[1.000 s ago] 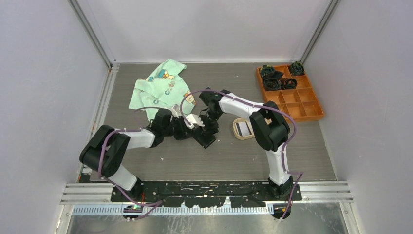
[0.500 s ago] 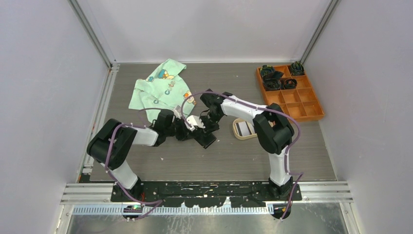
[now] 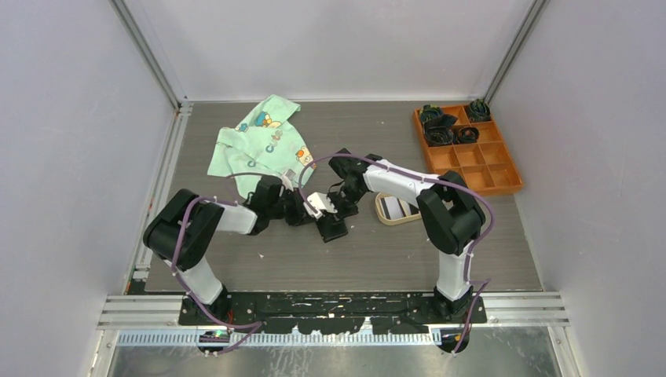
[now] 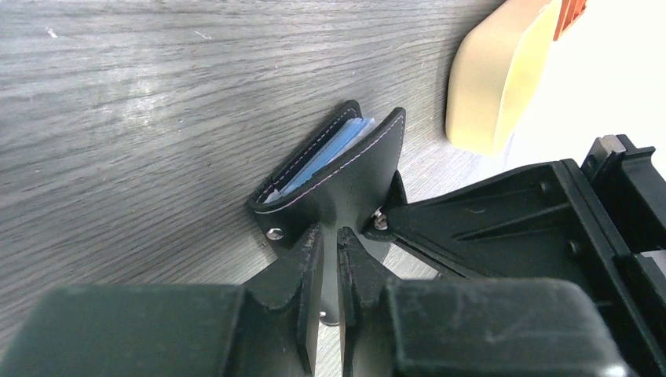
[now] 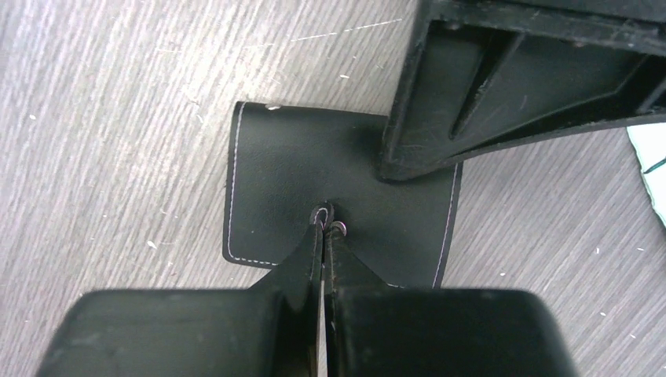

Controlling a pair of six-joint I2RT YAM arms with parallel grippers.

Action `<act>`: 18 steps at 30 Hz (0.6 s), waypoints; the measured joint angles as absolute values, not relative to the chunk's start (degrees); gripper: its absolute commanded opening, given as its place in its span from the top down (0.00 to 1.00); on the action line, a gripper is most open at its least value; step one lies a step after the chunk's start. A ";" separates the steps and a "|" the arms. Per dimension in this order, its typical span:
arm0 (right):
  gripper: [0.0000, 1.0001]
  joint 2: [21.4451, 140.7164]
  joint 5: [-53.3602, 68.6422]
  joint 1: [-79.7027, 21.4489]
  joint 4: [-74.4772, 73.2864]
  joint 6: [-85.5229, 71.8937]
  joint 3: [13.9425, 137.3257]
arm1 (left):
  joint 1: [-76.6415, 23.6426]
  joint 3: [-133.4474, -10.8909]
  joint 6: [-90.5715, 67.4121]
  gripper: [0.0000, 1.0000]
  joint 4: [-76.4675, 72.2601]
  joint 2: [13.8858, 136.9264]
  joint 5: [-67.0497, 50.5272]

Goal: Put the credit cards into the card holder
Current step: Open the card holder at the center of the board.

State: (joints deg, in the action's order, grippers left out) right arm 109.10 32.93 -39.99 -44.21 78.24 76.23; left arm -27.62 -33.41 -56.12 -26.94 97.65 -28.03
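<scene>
The black card holder lies mid-table, partly folded, between both grippers. In the left wrist view the card holder gapes a little and blue and white credit cards show edge-on inside it. My left gripper is nearly closed on the near edge of its flap. The right gripper is shut on the small stitched snap tab of the card holder. Another credit card, white with a dark stripe, lies in the beige tray just to the right.
A green child's shirt lies at the back left. An orange compartment tray holding black cable coils stands at the back right. The beige tray is close beyond the holder in the left wrist view.
The right gripper has closed onto the snap tab. The right gripper and the holder have shifted slightly toward the near edge, and the left jaws have narrowed.
</scene>
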 measured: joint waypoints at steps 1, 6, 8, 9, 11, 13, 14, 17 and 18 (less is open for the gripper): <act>0.99 108.95 33.32 -39.90 -44.31 78.43 76.05 | -27.62 -33.56 -55.86 0.85 -26.68 97.65 -28.03; 0.99 107.37 37.12 -38.28 -46.35 78.81 74.59 | -27.59 -34.46 -53.71 0.84 -24.14 96.90 -27.83; 0.99 106.50 39.16 -37.34 -47.20 78.78 73.82 | -27.59 -34.74 -52.53 0.84 -22.44 96.05 -27.29; 0.99 106.02 40.29 -36.84 -47.59 78.78 73.43 | -27.57 -34.81 -51.99 0.83 -21.67 95.55 -26.96; 0.99 105.36 41.91 -36.18 -48.07 78.76 72.97 | -27.53 -34.81 -50.94 0.79 -20.53 94.48 -26.15; 0.99 104.57 43.27 -35.59 -48.58 78.37 72.27 | -27.24 -34.79 -50.04 0.74 -19.75 93.21 -25.26; 0.99 104.29 43.79 -35.40 -48.80 78.08 71.94 | -27.09 -34.72 -49.69 0.71 -19.53 92.49 -25.04; 0.99 103.53 45.60 -34.44 -48.75 76.47 70.70 | -26.85 -34.13 -48.69 0.61 -19.38 88.68 -24.75; 0.99 103.50 46.19 -34.20 -48.73 76.12 70.52 | -26.83 -33.74 -48.36 0.59 -19.31 87.02 -24.60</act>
State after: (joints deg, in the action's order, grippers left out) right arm 103.50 46.19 -34.20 -48.73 76.12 70.52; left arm -26.83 -33.74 -48.36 -19.31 87.02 -24.60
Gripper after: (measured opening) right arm 0.041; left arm 0.343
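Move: The card holder is right under both hands: its middle lies about 3 cm right of the left hand, 1 cm back and a little below, and about 2 cm left of the right hand, roughly level with it and 2 cm below. The right fingertips already pinch its strap. From the right hand, the card basket stands some 18 cm right and 3 cm ahead, and the green cloth about 20 cm left and 18 cm ahead. Still pinching the strap, the right hand pulls back, right and up about 5 cm; the left opens, rising clear. ##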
